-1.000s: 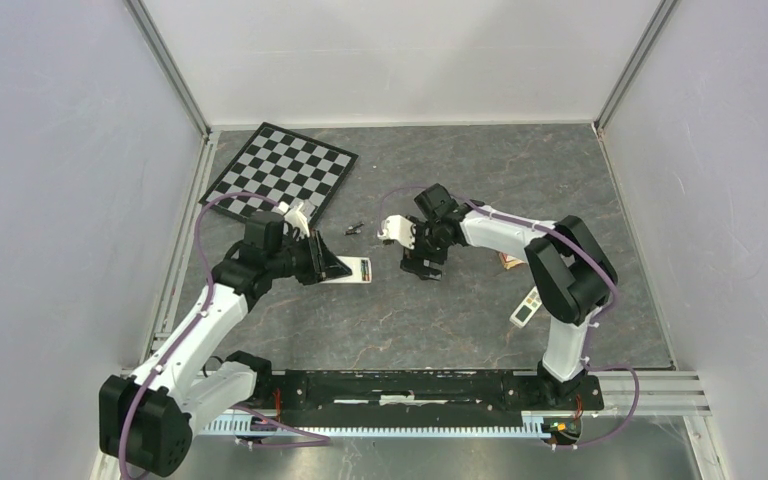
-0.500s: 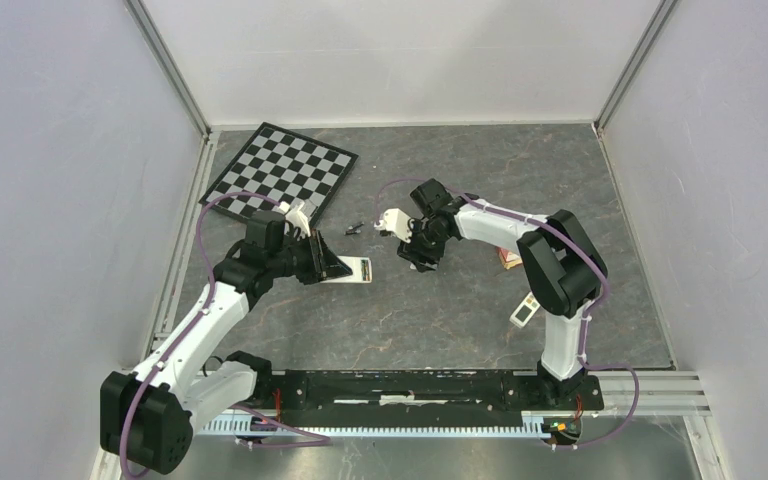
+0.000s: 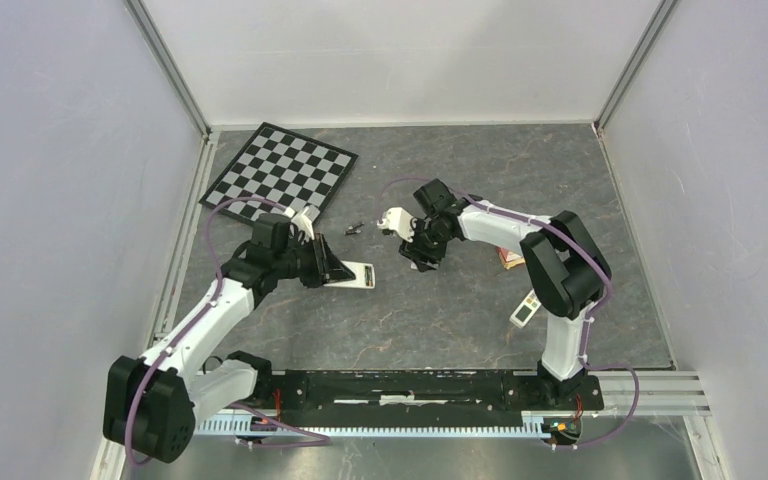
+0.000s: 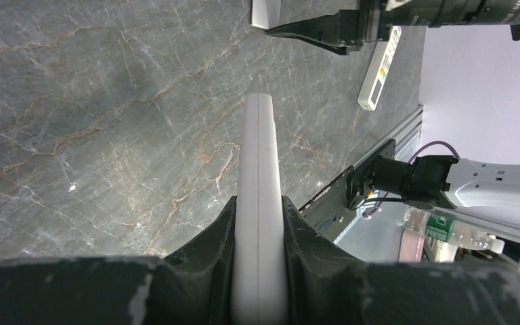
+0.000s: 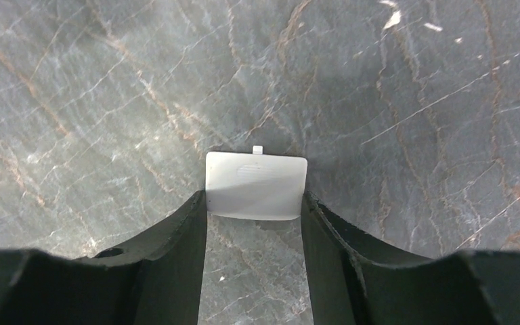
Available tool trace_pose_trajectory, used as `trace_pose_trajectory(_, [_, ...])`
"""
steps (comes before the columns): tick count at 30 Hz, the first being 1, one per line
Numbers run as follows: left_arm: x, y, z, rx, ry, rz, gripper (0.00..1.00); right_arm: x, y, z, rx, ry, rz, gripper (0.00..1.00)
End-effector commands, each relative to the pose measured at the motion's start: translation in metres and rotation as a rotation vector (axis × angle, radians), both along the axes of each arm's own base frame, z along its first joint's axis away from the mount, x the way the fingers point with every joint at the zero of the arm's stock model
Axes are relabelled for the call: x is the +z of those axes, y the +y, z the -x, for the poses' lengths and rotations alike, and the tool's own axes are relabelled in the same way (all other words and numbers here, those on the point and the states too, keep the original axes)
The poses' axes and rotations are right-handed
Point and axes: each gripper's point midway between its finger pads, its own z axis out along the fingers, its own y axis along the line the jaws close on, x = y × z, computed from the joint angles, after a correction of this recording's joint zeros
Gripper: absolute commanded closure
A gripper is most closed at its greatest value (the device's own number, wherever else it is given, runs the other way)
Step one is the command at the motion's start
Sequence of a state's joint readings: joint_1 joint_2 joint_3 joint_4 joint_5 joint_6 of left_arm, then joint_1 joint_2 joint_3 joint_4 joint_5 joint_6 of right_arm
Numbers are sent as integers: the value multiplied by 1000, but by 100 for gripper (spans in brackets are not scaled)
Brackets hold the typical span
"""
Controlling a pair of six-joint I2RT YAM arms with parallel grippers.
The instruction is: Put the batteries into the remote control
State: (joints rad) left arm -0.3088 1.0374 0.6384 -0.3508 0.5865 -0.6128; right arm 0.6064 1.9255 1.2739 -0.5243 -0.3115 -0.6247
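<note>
My left gripper (image 4: 258,203) is shut on the white remote control (image 4: 258,156), held edge-on well above the table. In the top view the remote (image 3: 352,272) points right, and its open compartment (image 3: 368,275) looks dark, as if the batteries lie in it. My right gripper (image 5: 254,198) is down at the table to the right of the remote. Its fingers press both sides of a small white battery cover (image 5: 256,185) lying flat. From above, that gripper (image 3: 422,256) hides the cover.
A tiny dark slim piece (image 3: 355,227) lies behind the remote, too small to identify. A chessboard (image 3: 280,170) sits at the back left. A long white remote (image 3: 526,310) and a small orange-brown thing (image 3: 508,260) lie near the right arm.
The right gripper's jaws have closed onto the white cover after the arm shifted a little left and back. The left arm has moved the remote slightly right and nearer.
</note>
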Motion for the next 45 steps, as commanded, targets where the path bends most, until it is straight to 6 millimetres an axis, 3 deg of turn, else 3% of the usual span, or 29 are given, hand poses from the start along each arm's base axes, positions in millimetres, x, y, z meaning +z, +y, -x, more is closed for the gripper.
trace_pose_trajectory(1, [7, -13, -2, -24, 12, 88, 98, 25, 5, 6, 77, -60, -82, 58])
trace_pose_trajectory(11, [-12, -21, -3, -37, 85, 87, 98, 34, 11, 25, 144, -45, -156, 58])
trace_pose_trajectory(23, [-35, -30, 0, -59, 149, 66, 98, 56, 40, 54, 259, -60, -245, 58])
trace_pose_trajectory(34, [-37, -33, 1, -57, 164, 71, 98, 74, 75, 77, 345, -90, -329, 58])
trace_pose_trajectory(45, [-33, -33, 0, -51, 160, 78, 98, 72, 87, 88, 393, -78, -336, 58])
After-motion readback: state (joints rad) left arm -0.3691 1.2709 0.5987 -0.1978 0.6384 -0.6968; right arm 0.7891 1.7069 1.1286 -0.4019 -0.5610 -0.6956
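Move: The right fingers already grip the white battery cover at table level. The open battery end of the remote lies about 12 cm to that hand's left, 8 cm back and 10 cm above. The loose batteries are some 15 cm left of the right hand and 10 cm farther out; the red card box is 18 cm to its right, 4 cm out. From the left hand, which holds the remote, the cover is about 19 cm right, 8 cm ahead and 12 cm below. Right hand carries the gripped cover back 9 cm, left and up to the remote, which the left lowers 5 cm. ##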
